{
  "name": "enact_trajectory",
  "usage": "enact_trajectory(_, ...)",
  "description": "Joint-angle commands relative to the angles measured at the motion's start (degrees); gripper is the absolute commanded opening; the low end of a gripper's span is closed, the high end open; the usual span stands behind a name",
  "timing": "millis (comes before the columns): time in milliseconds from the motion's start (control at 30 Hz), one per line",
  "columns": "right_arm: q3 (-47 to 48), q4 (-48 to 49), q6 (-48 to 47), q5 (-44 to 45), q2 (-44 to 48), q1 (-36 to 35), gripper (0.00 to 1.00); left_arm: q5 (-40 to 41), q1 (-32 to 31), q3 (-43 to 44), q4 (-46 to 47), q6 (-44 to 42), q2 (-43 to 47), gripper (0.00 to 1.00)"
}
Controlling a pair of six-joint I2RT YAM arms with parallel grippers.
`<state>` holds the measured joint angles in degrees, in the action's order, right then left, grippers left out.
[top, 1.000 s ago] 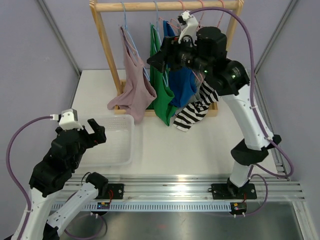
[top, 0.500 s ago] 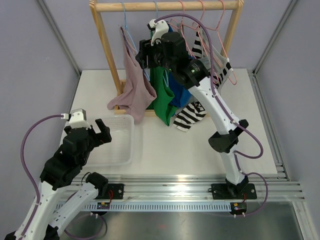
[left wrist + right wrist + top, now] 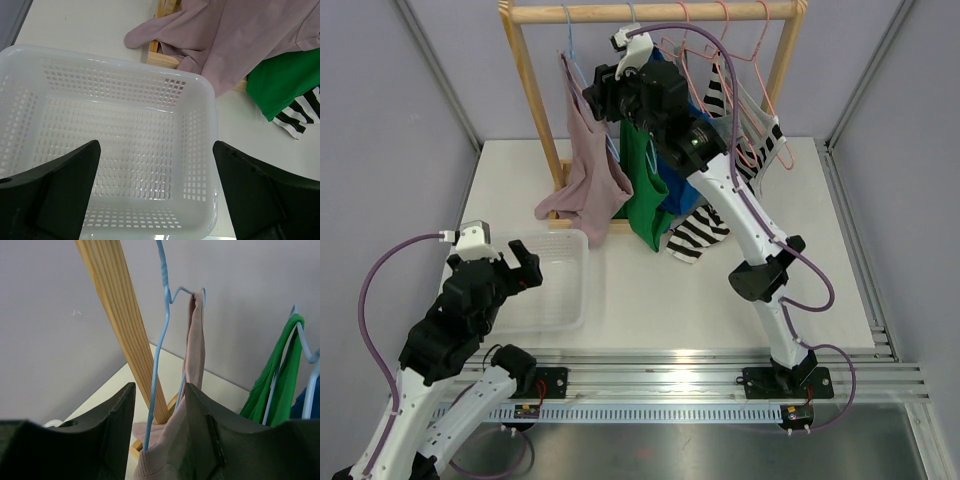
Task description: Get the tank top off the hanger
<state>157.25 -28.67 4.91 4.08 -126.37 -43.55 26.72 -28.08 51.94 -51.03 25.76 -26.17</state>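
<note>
The pink tank top [image 3: 588, 175] hangs by one strap [image 3: 197, 355] from a light blue wire hanger [image 3: 159, 370] at the left end of the rack. My right gripper [image 3: 598, 95] is up at that hanger. Its jaws [image 3: 160, 390] stand partly open around the hanger's wire and the top's bunched neckline [image 3: 165, 460], and the right finger touches the fabric. My left gripper [image 3: 520, 262] hovers wide open over the white basket [image 3: 555, 300], with nothing between its fingers [image 3: 156, 150].
The wooden rack [image 3: 650, 12] also carries a green garment [image 3: 645, 190], a blue one [image 3: 685, 175], a black-and-white striped one [image 3: 705, 230] and bare pink hangers [image 3: 740, 60]. The rack's slanted post [image 3: 120, 320] is just left of the right gripper. The basket rim [image 3: 210, 115] lies beneath the left gripper.
My right arm has swung left along the rack from the green and blue garments to the pink top's hanger, and its jaws have narrowed. The left arm has shifted slightly.
</note>
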Motion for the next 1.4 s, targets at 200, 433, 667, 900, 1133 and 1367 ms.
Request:
enact_trajectory(200,3.24,6.60,-2.36,2.52,-3.36,-0.22,0.43,-1.23,-0.23,-0.35,3.48,-0.09,0.33,0.99)
enact_trajectory(433,2.98,7.75,-3.24,3.22,-2.75,-0.22,0.11,-1.23,-0.23,-0.35,3.48,-0.18,0.24,0.99)
enact_trajectory(667,1.75,10.29,-2.19,2.78,0.06,-0.22,0.00,-1.41,-0.23,-0.35,3.56,-0.18,0.68,0.99)
enact_trajectory(900,0.86,15.74,-0.86,3.22,4.28,-0.22,0.00,-1.50,-0.23,-0.53,3.56,-0.09,1.30,0.99)
enact_trajectory(1133,-1.23,15.31,-0.69,3.48,8.41,-0.22,0.00,-1.41,-0.23,-0.61,3.74,-0.01,2.71,0.99)
enact_trajectory(1367,-16.08,13.46,3.00,-0.55,21.06,-0.40,0.00,-1.23,-0.23,-0.61,3.56,0.17,3.67,0.99)
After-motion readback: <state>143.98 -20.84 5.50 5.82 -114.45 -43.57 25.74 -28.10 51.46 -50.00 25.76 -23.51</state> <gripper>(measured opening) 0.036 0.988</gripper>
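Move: The near wire of the blue hanger already runs between my open right fingers; the place I'll pinch is about 2 cm ahead, 1 cm left and 2 cm down. The pink tank top on it is centred some 4 cm ahead, 2 cm left and 18 cm below; the green tank top hangs at that depth but about 9 cm right and 4 cm ahead. From my left hand the hanger wire is roughly 28 cm ahead, 18 cm right and 22 cm higher. With my right hand I ease forward and down a couple of centimetres along the blue hanger's near side, shut my fingers fully and pinch its sloping wire just below the neck. Keeping that pinch, I lift about 7 cm, then draw back towards myself some 5 cm and to the right about 4 cm, to bring the hook off the bar. ##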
